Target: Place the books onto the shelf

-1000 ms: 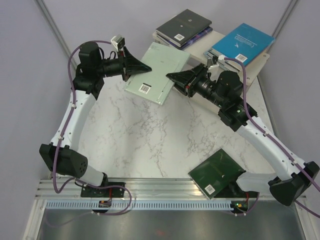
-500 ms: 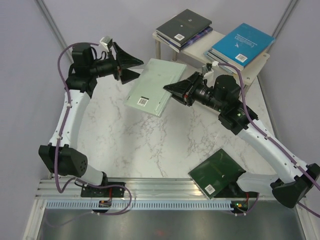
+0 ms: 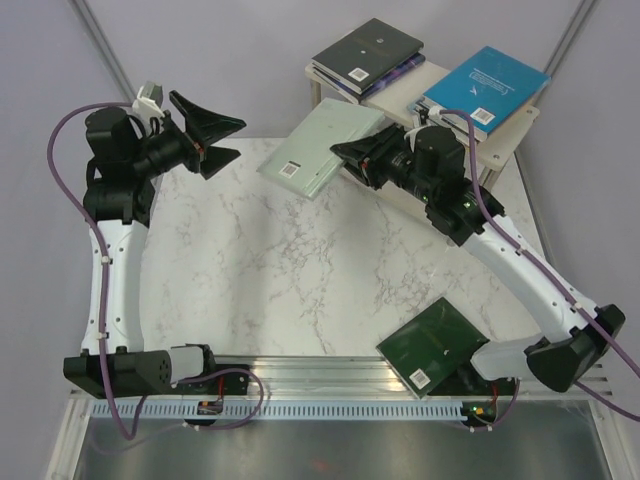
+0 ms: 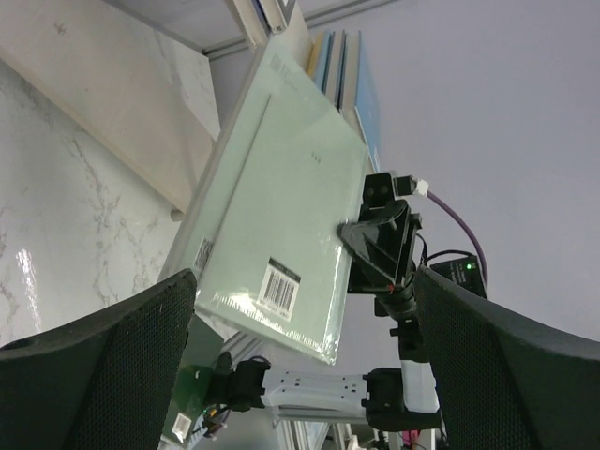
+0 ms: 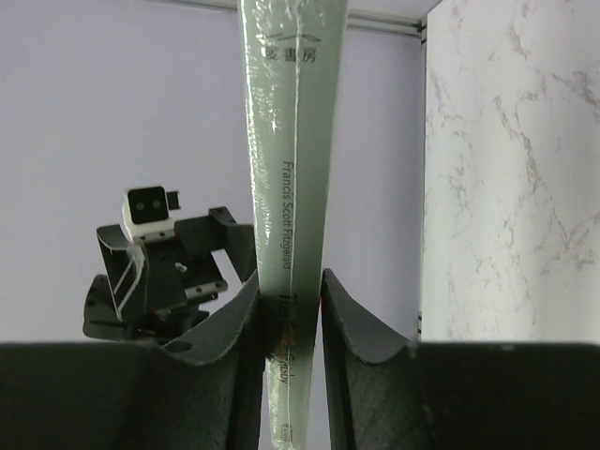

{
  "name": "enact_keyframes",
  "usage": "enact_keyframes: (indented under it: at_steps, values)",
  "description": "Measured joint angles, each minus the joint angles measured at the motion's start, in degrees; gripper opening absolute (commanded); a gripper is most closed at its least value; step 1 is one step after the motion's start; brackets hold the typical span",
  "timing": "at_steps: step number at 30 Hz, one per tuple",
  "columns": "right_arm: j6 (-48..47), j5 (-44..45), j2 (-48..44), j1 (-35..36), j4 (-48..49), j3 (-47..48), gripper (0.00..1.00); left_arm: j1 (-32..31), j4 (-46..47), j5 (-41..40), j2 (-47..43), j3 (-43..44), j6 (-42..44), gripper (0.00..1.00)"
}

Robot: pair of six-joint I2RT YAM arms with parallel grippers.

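A pale mint book [image 3: 318, 142] hangs above the table's far side, and my right gripper [image 3: 343, 153] is shut on its right edge. The right wrist view shows its spine [image 5: 287, 178] pinched between the fingers [image 5: 236, 319] of that gripper [image 5: 290, 292]. My left gripper [image 3: 238, 138] stands open to the left of the book, apart from it. Through the left wrist view the mint book [image 4: 272, 211] shows beyond the spread gripper [image 4: 305, 277]. The cream shelf [image 3: 398, 97] at the far right carries a black-topped stack [image 3: 368, 52] and a cyan-topped stack [image 3: 486, 84]. A dark green book [image 3: 432, 346] lies by the right arm's base.
The shelf's thin legs [image 3: 315, 95] stand on the white marble table [image 3: 290, 270]. Grey walls close in the back and both sides. A metal rail [image 3: 320, 375] runs along the near edge between the arm bases.
My left gripper opened, let go of the mint book and drew back to the left. The right gripper kept the book and held it roughly in place.
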Motion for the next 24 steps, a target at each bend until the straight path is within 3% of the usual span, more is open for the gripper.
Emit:
enact_keyframes:
  at_steps: [11, 24]
  values:
    - [0.2, 3.1, 11.1, -0.1, 2.9, 9.3, 0.00, -1.0, -1.4, -0.8, -1.2, -2.6, -3.3, 0.99]
    - [5.5, 3.3, 14.5, 1.4, 12.8, 9.5, 0.00, -3.0, 2.3, -3.3, -3.1, -7.5, -8.7, 0.97]
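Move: The right hand still pinches the pale green book by its spine, the book's middle about 6 cm ahead and 5 left. The black book's stack on the shelf is roughly 35 cm ahead, 6 right and slightly lower; the blue book's stack about 28 ahead and 33 right. For the open left hand, the pale green book is some 5 cm ahead, 15 right and a little lower. The right hand carries the pale green book about 6 cm forward and 5 left, towards the open left gripper. ##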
